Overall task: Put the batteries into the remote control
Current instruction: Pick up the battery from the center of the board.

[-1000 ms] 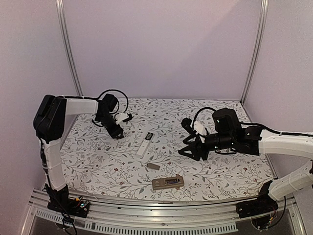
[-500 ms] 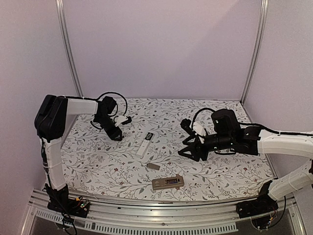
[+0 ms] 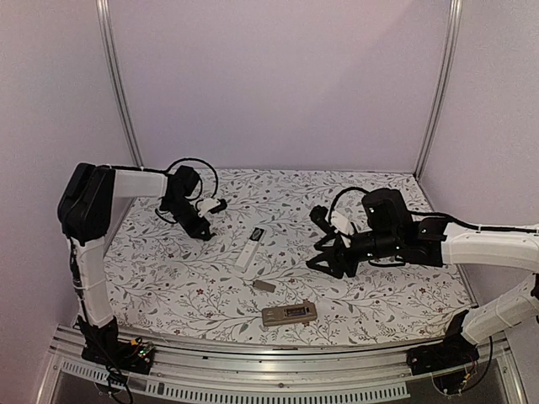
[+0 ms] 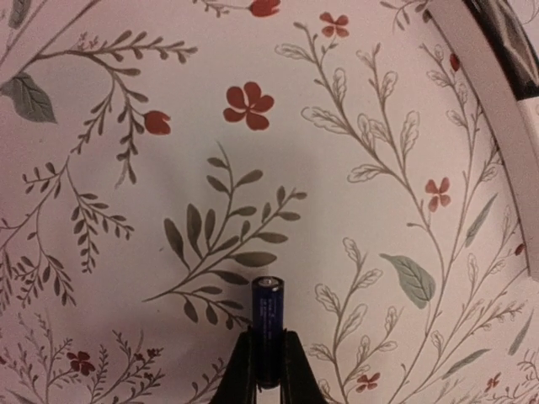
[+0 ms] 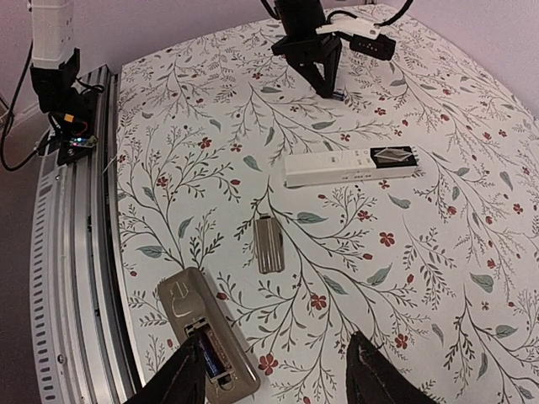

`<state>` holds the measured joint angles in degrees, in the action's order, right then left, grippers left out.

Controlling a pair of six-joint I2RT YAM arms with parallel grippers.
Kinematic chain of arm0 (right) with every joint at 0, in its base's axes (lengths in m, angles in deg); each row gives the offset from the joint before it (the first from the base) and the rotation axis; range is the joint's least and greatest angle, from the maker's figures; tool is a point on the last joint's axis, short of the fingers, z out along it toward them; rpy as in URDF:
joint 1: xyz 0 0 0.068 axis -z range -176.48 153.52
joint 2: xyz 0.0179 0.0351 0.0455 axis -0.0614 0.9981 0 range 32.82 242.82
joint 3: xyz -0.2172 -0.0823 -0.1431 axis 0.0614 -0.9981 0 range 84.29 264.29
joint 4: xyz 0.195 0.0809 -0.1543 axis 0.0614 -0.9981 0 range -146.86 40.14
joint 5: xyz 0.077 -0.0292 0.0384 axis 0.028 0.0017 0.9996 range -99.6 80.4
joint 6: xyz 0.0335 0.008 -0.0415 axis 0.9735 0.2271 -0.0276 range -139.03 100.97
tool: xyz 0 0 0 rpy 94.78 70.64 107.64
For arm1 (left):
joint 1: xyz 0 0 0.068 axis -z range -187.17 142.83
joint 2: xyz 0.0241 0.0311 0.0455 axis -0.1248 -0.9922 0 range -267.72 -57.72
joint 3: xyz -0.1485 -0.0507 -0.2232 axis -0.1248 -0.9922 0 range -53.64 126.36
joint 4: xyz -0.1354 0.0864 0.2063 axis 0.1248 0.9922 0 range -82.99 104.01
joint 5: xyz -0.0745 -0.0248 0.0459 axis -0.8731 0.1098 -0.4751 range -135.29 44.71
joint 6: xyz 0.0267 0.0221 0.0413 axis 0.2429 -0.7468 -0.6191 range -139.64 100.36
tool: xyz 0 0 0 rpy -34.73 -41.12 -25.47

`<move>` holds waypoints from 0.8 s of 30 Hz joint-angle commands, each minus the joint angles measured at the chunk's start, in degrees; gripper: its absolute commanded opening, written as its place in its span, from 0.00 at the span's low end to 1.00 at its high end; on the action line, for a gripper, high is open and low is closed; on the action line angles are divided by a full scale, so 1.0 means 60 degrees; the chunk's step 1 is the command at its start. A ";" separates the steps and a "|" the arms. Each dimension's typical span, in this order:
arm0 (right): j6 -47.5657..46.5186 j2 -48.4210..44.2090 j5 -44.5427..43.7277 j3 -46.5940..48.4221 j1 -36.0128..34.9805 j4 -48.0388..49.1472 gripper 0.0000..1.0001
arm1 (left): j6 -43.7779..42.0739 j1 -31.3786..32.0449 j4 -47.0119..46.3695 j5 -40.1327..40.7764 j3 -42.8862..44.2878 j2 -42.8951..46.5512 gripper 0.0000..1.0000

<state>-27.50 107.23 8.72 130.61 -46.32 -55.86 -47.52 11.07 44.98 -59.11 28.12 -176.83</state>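
Note:
A tan remote control [image 3: 288,314] lies near the front edge with its battery bay open. In the right wrist view a dark battery [image 5: 210,358] sits in that bay of the remote control [image 5: 189,311]. My left gripper [image 4: 268,374] is shut on another battery [image 4: 268,320], a dark slim cylinder held just over the floral cloth at the back left. From above, that left gripper [image 3: 205,231] points down at the table. My right gripper [image 5: 274,362] hangs open above the cloth, right of the remote, with nothing between its fingers. In the top view the right gripper [image 3: 328,263] is mid-table.
A white remote [image 3: 249,249] lies mid-table between the arms. The ribbed battery cover [image 3: 264,285] rests loose just behind the tan remote. An aluminium rail [image 3: 253,358] runs along the front edge, and pale walls close in the back and sides.
My left gripper has closed on the battery and shifted slightly toward the front. The right arm has barely moved.

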 commanded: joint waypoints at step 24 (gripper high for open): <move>0.3323 -0.2079 0.1105 0.0660 0.0798 0.0462 0.58 | 0.0266 0.7246 -0.1572 0.0067 -0.2205 0.6511 0.00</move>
<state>-10.75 95.47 13.90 135.36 -41.97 -53.20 -47.89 52.55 33.92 -61.23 14.63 -137.36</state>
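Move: The left hand, already shut on the battery at table level, is bound for the open remote control, about 26 cm back and 23 cm to its right. The white box lies 5 cm back and 13 cm right of this hand; the small brown cover, 17 cm back and 17 cm right. From the right hand, the remote control is some 6 cm back, 7 cm left and 16 cm below. Left hand swings the pinched battery 24 cm back, up and right towards the remote control; right hand rises 12. ##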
